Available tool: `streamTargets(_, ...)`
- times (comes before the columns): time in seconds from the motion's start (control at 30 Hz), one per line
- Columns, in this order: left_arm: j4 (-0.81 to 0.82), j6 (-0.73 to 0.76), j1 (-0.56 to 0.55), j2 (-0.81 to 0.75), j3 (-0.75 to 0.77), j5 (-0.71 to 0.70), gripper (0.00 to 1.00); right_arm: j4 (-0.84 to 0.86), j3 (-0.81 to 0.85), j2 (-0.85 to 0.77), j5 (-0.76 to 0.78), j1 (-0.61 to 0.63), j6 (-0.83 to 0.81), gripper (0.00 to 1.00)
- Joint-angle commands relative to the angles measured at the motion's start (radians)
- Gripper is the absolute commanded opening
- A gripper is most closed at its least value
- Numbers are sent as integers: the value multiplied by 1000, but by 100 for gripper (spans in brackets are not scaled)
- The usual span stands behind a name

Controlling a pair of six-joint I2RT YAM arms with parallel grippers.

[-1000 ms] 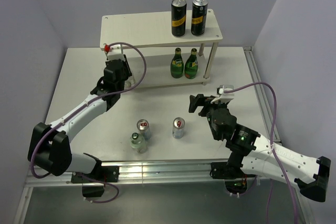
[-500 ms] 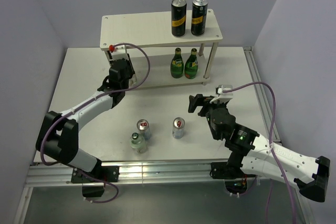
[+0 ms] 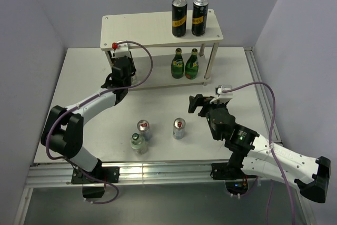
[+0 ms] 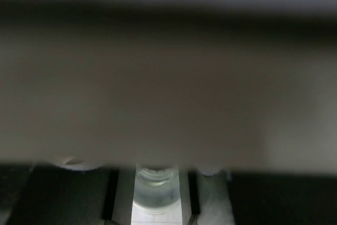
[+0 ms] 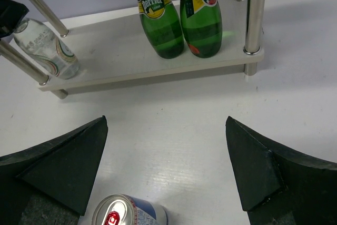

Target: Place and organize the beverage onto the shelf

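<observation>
The cream two-tier shelf [image 3: 142, 30] stands at the back. Two green bottles [image 3: 185, 64] stand on its lower board, right side; they also show in the right wrist view [image 5: 179, 19]. My left gripper [image 3: 126, 72] reaches under the upper board at the left, shut on a clear glass bottle [image 4: 155, 191] that stands on the lower board [image 5: 121, 56], seen in the right wrist view [image 5: 45, 48]. Two slim cans [image 3: 144, 128] [image 3: 179, 128] and a second clear bottle [image 3: 138, 143] stand on the table. My right gripper [image 3: 200, 104] is open and empty above the table [image 5: 166, 122], a can [image 5: 126, 215] below it.
Two taller black cans with yellow labels [image 3: 189, 16] stand on the upper board, right side. Round posts [image 5: 255, 19] hold the boards at the corners. The blurred upper board [image 4: 168, 88] fills most of the left wrist view. Walls close the table at back and sides.
My left arm has shifted only a little at the shelf, still holding the clear bottle under the upper board at the lower board's left end. The right arm has hardly moved.
</observation>
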Motion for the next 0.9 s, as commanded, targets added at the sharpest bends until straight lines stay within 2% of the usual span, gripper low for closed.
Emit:
streamTargets(0.0,98,14,4,-15,77,12,14,36,-11,0,-1,-8,12,100)
streamTargets(0.03,98,11,2,-15,76,16,32,35,-10,0,-2,-8,12,100)
streamTargets(0.07,103,14,3,-16,68,18,42,35,-11,-1,-2,-8,13,100)
streamTargets(0.17,104,10,2,-25,57,16,60,33,-14,-8,-1,-8,13,100)
streamTargets(0.2,101,7,3,-28,57,15,69,33,-13,-8,-2,-8,13,100)
streamTargets(0.27,95,7,4,-31,57,18,76,33,-14,-9,-1,-8,13,100)
streamTargets(0.33,85,3,3,-36,56,18,81,33,-14,-11,-2,-6,13,100)
streamTargets(0.53,43,-7,-4,-117,25,16,84,30,-16,-20,1,-8,15,100)
streamTargets(0.6,13,-15,-12,-161,19,32,99,30,-17,-23,1,-8,19,100)
streamTargets(0.87,-229,-21,-90,-313,2,9,99,29,-14,-27,2,-8,16,100)
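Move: The clear bottle stands between the left fingers at the left end of the lower shelf, gripped high, so its middle is about 6 cm below the hand point. The shelf's front left post is some 6 cm to the hand's left. The two green bottles stand about 21 and 28 cm to its right, roughly level with it. From the right hand, the clear bottle is some 25 cm ahead and 31 cm to the left. The left fingers let go of the clear bottle's neck, spreading from a narrow grip to fully open while the hand barely shifts, creeping up a centimetre or two. Then the hand climbs clear of the bottle and draws back out from the shelf, ending about 9 cm higher and 5 cm back, the fingertips tilting up by under 10 degrees. ##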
